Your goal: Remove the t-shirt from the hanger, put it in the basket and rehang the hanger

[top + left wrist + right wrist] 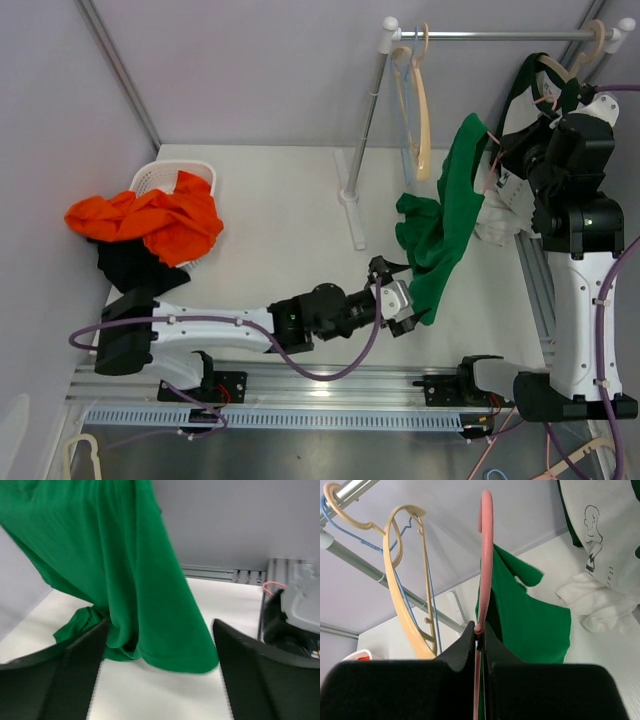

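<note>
A green t-shirt (445, 225) hangs on a pink hanger (485, 555), and its lower hem hangs above the white table. My right gripper (480, 630) is shut on the hanger's stem and holds it off the rail; in the top view it (503, 170) is at the shirt's upper right. The shirt drapes below the hanger (530, 620). My left gripper (402, 300) is open over the table at the shirt's bottom edge. In the left wrist view the hem (150, 630) lies between the spread fingers (75, 670), not touching them.
A clothes rail (500, 35) on a stand (355, 200) carries a cream hanger (421, 110) and a blue wire one (427, 580). A white t-shirt (600, 580) lies at the right. A white basket (165, 178) with orange cloth (150, 220) stands at the left.
</note>
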### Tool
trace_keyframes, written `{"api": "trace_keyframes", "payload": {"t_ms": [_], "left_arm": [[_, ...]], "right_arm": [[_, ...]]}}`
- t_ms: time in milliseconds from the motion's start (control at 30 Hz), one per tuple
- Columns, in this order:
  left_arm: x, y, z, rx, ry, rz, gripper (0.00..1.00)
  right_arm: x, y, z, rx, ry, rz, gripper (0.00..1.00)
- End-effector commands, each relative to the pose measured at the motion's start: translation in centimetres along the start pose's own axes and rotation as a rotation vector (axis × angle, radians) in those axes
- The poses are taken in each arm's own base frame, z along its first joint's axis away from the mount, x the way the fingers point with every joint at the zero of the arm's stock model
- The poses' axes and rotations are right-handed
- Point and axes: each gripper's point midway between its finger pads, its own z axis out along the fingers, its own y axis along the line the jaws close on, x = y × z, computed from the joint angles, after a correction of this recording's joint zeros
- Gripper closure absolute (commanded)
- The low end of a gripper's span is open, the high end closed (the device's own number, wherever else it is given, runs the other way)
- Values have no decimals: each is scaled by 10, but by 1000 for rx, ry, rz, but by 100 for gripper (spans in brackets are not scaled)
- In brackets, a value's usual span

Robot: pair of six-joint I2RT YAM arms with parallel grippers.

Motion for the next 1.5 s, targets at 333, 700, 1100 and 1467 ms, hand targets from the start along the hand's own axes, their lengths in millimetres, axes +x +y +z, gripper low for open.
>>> {"api": "trace_keyframes", "payload": {"t_ms": [333,700,1100,1467], "left_arm": [[-59,15,42,-211,-142,-13,53],[-95,-90,-31,370,-230,-103,99],[5,-151,-59,547,-59,-205,99],[26,4,-18,-86,168,-513,99]], "right_arm": [[-14,20,-28,-94,-43,40,100],[-4,5,3,31,16,-24,100],[30,-12,17,149,262,-219,100],[52,23,-58,-73,379,-300,100]]}}
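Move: The green shirt's lower hem hangs just beyond the open left fingers, about 5 cm to their right, 2 cm ahead and 2 cm above. The pink hanger, already held by the right hand, stands roughly 20 cm ahead, 13 cm right and 12 cm above the left hand. From the right hand that hem lies some 20 cm back, 10 cm left and 15 cm lower; a bare wooden hanger is about 11 cm ahead, 13 cm left and 2 cm below. The green shirt's hem is met by the left hand going about 4 cm right and 3 cm up, and pinched; the hand then pulls it back some 15 cm, dips about 11 cm and comes forward 9 cm again. Keeping the pink hanger pinched, the right hand eases back slightly, pushes forward and down while tipping some 25 degrees downward, then draws left and back. ##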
